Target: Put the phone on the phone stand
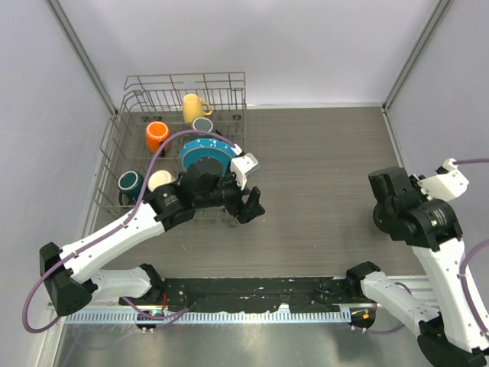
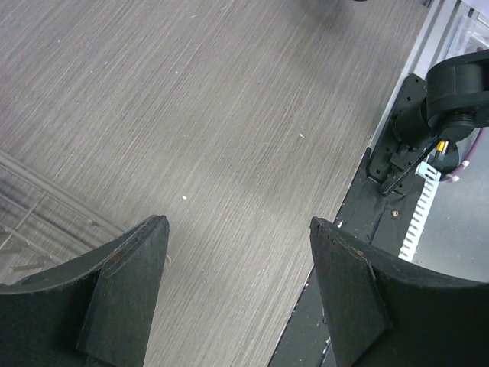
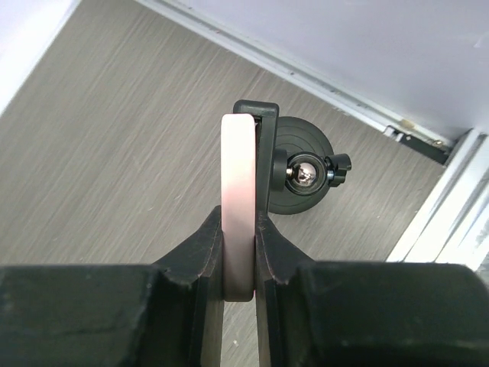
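In the right wrist view my right gripper (image 3: 238,223) is shut on the phone (image 3: 238,183), which I see edge-on as a pale pink strip standing upright between the fingers. The phone's right face does not yet touch the clamp cradle (image 3: 258,108) of the black phone stand (image 3: 302,139), whose round base sits on the table just behind. In the top view the right gripper (image 1: 391,200) hides both phone and stand at the right side. My left gripper (image 1: 250,205) is open and empty beside the dish rack; its wrist view (image 2: 238,229) shows only bare table between the fingers.
A wire dish rack (image 1: 134,115) at the back left holds a yellow mug (image 1: 192,107), an orange mug (image 1: 157,135), a teal plate (image 1: 206,151) and other cups. A black rail (image 1: 260,294) runs along the near edge. Walls close in on the left, back and right.
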`<state>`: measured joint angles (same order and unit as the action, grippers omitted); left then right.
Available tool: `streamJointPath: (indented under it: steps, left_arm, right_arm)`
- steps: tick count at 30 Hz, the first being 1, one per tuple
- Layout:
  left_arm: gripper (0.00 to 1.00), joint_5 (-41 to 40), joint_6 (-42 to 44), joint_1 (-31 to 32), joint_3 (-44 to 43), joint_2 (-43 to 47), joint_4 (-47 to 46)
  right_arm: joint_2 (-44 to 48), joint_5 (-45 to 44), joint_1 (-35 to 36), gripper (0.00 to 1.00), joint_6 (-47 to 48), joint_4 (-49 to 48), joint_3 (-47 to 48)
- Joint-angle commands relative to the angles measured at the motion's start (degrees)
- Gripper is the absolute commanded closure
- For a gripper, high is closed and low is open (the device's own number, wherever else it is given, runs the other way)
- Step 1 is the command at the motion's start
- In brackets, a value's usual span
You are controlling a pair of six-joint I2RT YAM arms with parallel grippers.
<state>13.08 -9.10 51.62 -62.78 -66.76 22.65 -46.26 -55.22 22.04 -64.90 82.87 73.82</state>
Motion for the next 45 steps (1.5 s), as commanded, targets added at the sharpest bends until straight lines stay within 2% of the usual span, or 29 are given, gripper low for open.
streamJointPath:
  steps: [1,7,9,10,11,12,16,17,21,25,27,33,45]
  left_arm:
    - [0.22,0.98,-1.27,-0.11,-2.96,0.49,0.02]
    - [0.22,0.01,-1.36,-0.02,-3.04,0.67,0.37]
    - [0.22,0.02,-1.62,-0.11,-3.13,0.58,0.46]
    - [0.22,0.01,-1.71,-0.02,-3.13,0.58,0.46]
    - [0.22,-0.07,-1.71,-0.11,-3.05,0.41,0.46]
    - [0.22,-0.07,-1.71,-0.02,-3.05,0.49,0.55]
    - [0.22,-0.25,-1.88,-0.11,-3.13,0.23,0.72]
    - [0.22,-0.42,-1.88,-0.02,-3.22,0.05,0.72]
    - [0.22,-0.86,-1.88,-0.11,-3.22,-0.47,0.90]
    - [0.22,-0.78,-2.15,-0.11,-3.49,-1.35,1.08]
    - [0.22,-0.69,-2.23,-0.02,-3.57,-1.70,1.16]
    - [0.22,-1.13,-2.23,-0.11,-3.49,-1.88,1.17]
    - [0.22,-0.52,-2.67,-0.02,-3.57,-2.50,1.25]
  right_arm:
    - [-5.31,-13.93,-0.60,1.00,-1.37,3.17,4.22]
    - [-8.58,-10.45,-6.11,1.00,-1.64,0.02,3.70]
    - [-9.37,-6.59,-9.02,1.00,4.93,-7.34,2.30]
    - [-9.11,-4.13,-12.78,1.00,9.14,-11.29,1.60]
    - [-8.68,2.42,-14.55,1.00,17.01,-19.77,-0.06]
    - [-8.50,4.92,-16.66,1.00,20.05,-22.98,-0.43]
    - [-12.27,11.97,-26.07,1.00,25.26,-26.89,1.93]
    - [-13.14,13.72,-29.91,1.00,25.00,-26.01,3.16]
    - [-14.21,15.05,-35.91,1.00,19.83,-24.68,3.17]
    - [-15.08,20.94,-40.58,1.00,14.65,-26.36,1.33]
    - [-15.70,21.03,-41.20,1.00,12.09,-26.27,0.80]
    - [-16.32,13.75,-41.20,1.00,6.02,-26.88,0.27]
    - [-18.69,7.15,-41.20,1.00,2.59,-26.18,-0.26]
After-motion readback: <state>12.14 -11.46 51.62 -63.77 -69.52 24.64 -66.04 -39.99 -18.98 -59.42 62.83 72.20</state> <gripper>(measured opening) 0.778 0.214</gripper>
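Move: My right hand already pinches the upright phone, its middle about 3 cm ahead, 3 cm right and 5 cm below. The phone stand clings to the phone: its middle is some 8 cm right, 2 cm ahead and 10 cm below. The bare table by the right wall lies roughly 16 cm right, 1 cm ahead, 24 cm down. From my left hand the stand is about 40 cm right, level fore and aft, 7 cm lower. With the phone still pinched and the stand hanging from it, my right hand swings about 10 cm right towards the right wall, sinking some 5 cm. It first eases forward, gaining about 5 cm in all, and turns roughly 30 degrees clockwise on the way; my fingers keep their grip. ##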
